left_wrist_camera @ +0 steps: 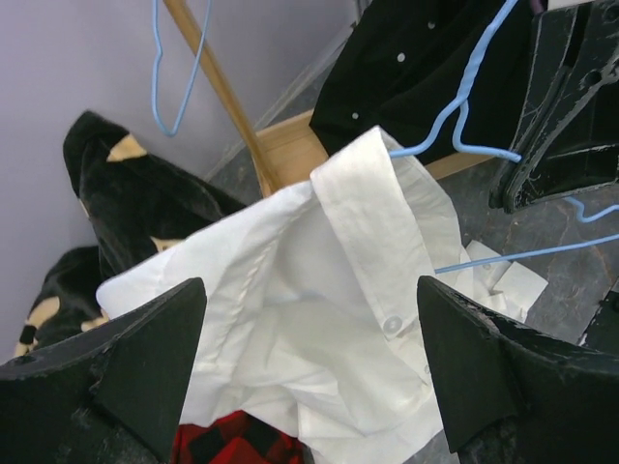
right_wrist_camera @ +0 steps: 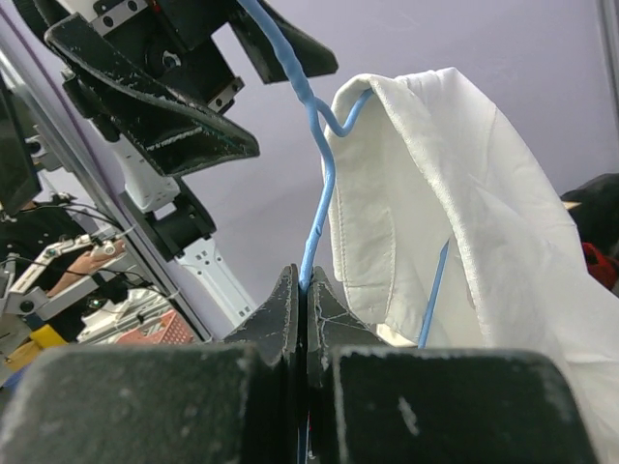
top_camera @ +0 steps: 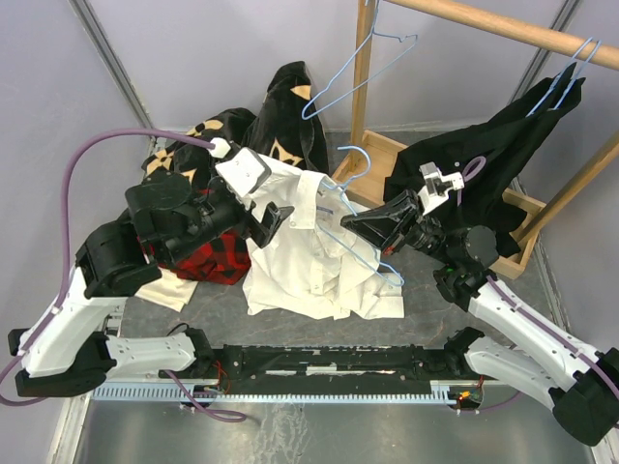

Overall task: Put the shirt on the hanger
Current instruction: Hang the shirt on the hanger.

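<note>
The white shirt [top_camera: 309, 246] lies crumpled in the middle of the table, its collar end lifted. The light-blue hanger [top_camera: 377, 261] runs through the collar, with its hook rising above the cloth. My right gripper [top_camera: 345, 220] is shut on the hanger wire [right_wrist_camera: 314, 203] just below the twisted neck, and the shirt [right_wrist_camera: 455, 193] drapes over one hanger arm beside it. My left gripper [top_camera: 279, 220] stands wide open just off the shirt's left side. In the left wrist view the shirt [left_wrist_camera: 319, 290] fills the gap between the fingers [left_wrist_camera: 145, 358], which do not touch it.
A red-and-black plaid shirt [top_camera: 208, 256] lies under the left arm. A black garment with tan marks [top_camera: 280, 106] is heaped behind it. A wooden rack [top_camera: 484, 24] at the back right carries a spare blue hanger [top_camera: 348, 77] and a hung black garment [top_camera: 493, 155].
</note>
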Tool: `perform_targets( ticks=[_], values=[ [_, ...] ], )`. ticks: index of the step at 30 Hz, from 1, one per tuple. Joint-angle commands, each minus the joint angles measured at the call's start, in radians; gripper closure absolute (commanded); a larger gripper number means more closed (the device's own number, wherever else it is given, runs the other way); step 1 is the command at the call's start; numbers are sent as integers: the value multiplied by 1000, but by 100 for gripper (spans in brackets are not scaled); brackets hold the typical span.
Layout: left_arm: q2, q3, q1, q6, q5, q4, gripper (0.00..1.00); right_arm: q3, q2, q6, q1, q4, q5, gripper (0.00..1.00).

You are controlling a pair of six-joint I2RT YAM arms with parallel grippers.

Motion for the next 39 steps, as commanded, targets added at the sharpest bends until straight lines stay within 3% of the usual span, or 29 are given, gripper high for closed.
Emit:
perform_targets(
  ticks=[1, 6, 10, 14, 22, 34, 39],
  values=[
    [15, 102, -3, 133, 119, 25, 5, 19, -25, 57, 3, 178, -39, 100],
    [77, 171, -4, 179, 204, -38, 7, 29, -40, 63, 3, 165, -84, 100],
    [72, 187, -3, 194, 193, -72, 9, 30, -62, 47, 3, 130, -93, 100],
    [45, 191, -3, 209, 173, -102, 19, 45, -54, 51, 3, 125, -116, 100],
    [54, 189, -4, 229, 149, -174, 22, 76, -36, 76, 4, 125, -206, 100],
    [38, 174, -3, 257, 121, -169, 32, 105, -20, 108, 5, 126, -291, 100],
    [57, 155, -3, 246, 196, -170, 34, 116, -11, 127, 4, 142, -313, 100]
  ],
)
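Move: The shirt already hangs over one end of the blue hanger. Its draped upper edge is about 5 cm ahead of the open left gripper, 8 cm to its right and 4 cm lower; the hanger's neck, pinched by the right gripper, is some 16 cm to the left gripper's right, about level fore and aft, and 7 cm lower. From the right gripper, that shirt edge lies about 4 cm ahead, 8 cm left and 4 cm up; the hanger's empty end is some 13 cm right and 12 cm back. Keep the hanger pinched in the right gripper and draw it back about 6 cm, turning it some 15 degrees counter-clockwise. Meanwhile lift the left gripper a little, swinging it clockwise and slightly right and back, then sink it 3 cm and ease it back left, rolling its left side up and partly closing the fingers about the shirt's upper edge without shutting them. ##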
